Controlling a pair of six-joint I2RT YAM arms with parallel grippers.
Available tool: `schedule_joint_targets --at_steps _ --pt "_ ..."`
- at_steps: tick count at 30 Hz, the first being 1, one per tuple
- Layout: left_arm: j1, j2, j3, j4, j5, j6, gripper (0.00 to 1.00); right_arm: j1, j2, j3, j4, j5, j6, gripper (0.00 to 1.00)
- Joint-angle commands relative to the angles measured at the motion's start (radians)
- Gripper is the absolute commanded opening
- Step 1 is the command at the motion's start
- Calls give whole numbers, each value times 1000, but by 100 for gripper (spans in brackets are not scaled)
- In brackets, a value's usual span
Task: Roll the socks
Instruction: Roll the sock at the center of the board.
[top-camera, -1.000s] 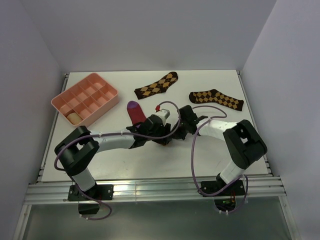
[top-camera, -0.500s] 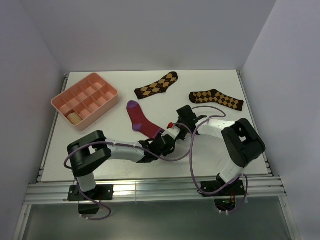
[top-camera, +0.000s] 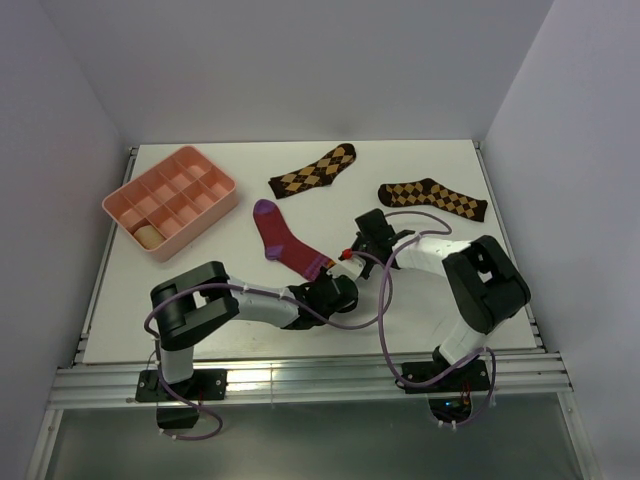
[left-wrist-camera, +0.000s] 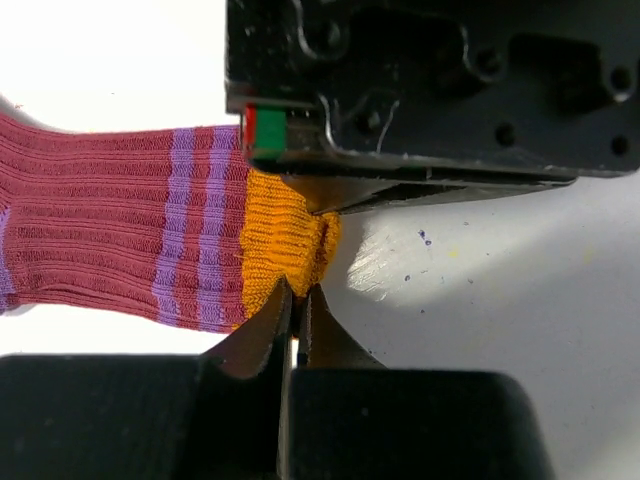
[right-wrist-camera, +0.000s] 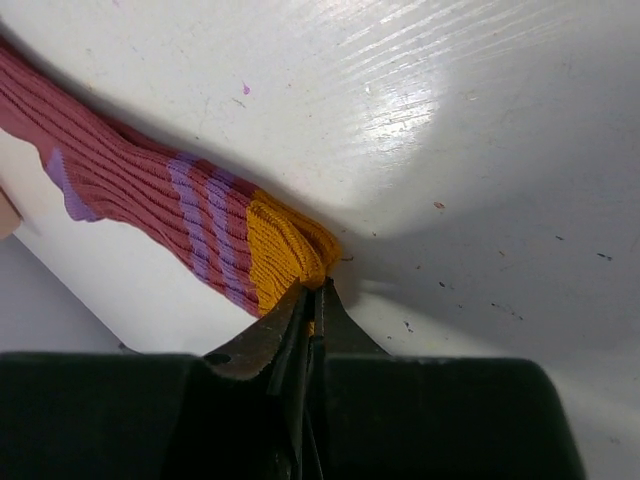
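Observation:
The crimson sock (top-camera: 283, 238) with purple toe and orange cuff lies stretched flat on the table, toe toward the back left. Its orange cuff (left-wrist-camera: 285, 240) points front right, seen also in the right wrist view (right-wrist-camera: 285, 245). My left gripper (left-wrist-camera: 297, 292) is shut on the cuff's near edge; it sits at the cuff in the top view (top-camera: 335, 277). My right gripper (right-wrist-camera: 314, 290) is shut on the same cuff from the other side, in the top view (top-camera: 352, 255). The tan sock shows only as a rolled bundle (top-camera: 148, 235) in the pink tray.
A pink compartment tray (top-camera: 172, 196) stands at the back left. Two dark brown argyle socks lie at the back, one in the middle (top-camera: 313, 170), one on the right (top-camera: 432, 197). The table's front edge (top-camera: 300, 355) runs just before the arm bases.
Both grippers have drawn the sock's cuff toward the front right, so the sock went from bunched under the arms to stretched out flat. The left arm swung nearer the front edge.

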Motion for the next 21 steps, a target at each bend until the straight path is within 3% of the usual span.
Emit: schedule_joint_targets --at_steps 1,5,6,9,12,21 --pt "2 38 -8 -96 28 -23 1 -15 -43 13 30 -19 -20 9" --pt "22 -17 1 -121 109 -64 0 -35 -112 15 18 -1 -56 28" --pt "31 -32 4 -136 178 -88 1 -40 -129 13 17 19 -62 39" --pt "87 -98 10 -149 351 -144 0 -63 -192 2 -5 62 -79 51" --pt "162 -138 21 -153 538 -216 1 -85 -258 -38 9 89 -82 56" --pt "369 -177 -7 -90 870 -424 1 -88 -342 -218 173 50 -59 56"
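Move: Both hands are on the orange cuff of the dark red sock. For the left hand, which pinches its near corner, the cuff's middle is about 3 cm ahead and 1 cm left; for the right it is about 1 cm back and 1 cm left, level with both. From the left hand, the sock's toe lies some 17 cm ahead and 17 cm left, and its purple heel 5 cm ahead and 14 cm left, both just below it. Up and to the right, the right hand opens and comes free of the cuff, rising nearly 7 cm and drifting about 4 cm right, first a little forward, then easing back and sinking slightly. The left keeps its shut pinch on the near corner, lifting about 2 cm and edging forward while its wrist turns some 40 degrees, fingers swinging rightward and steeper down. ##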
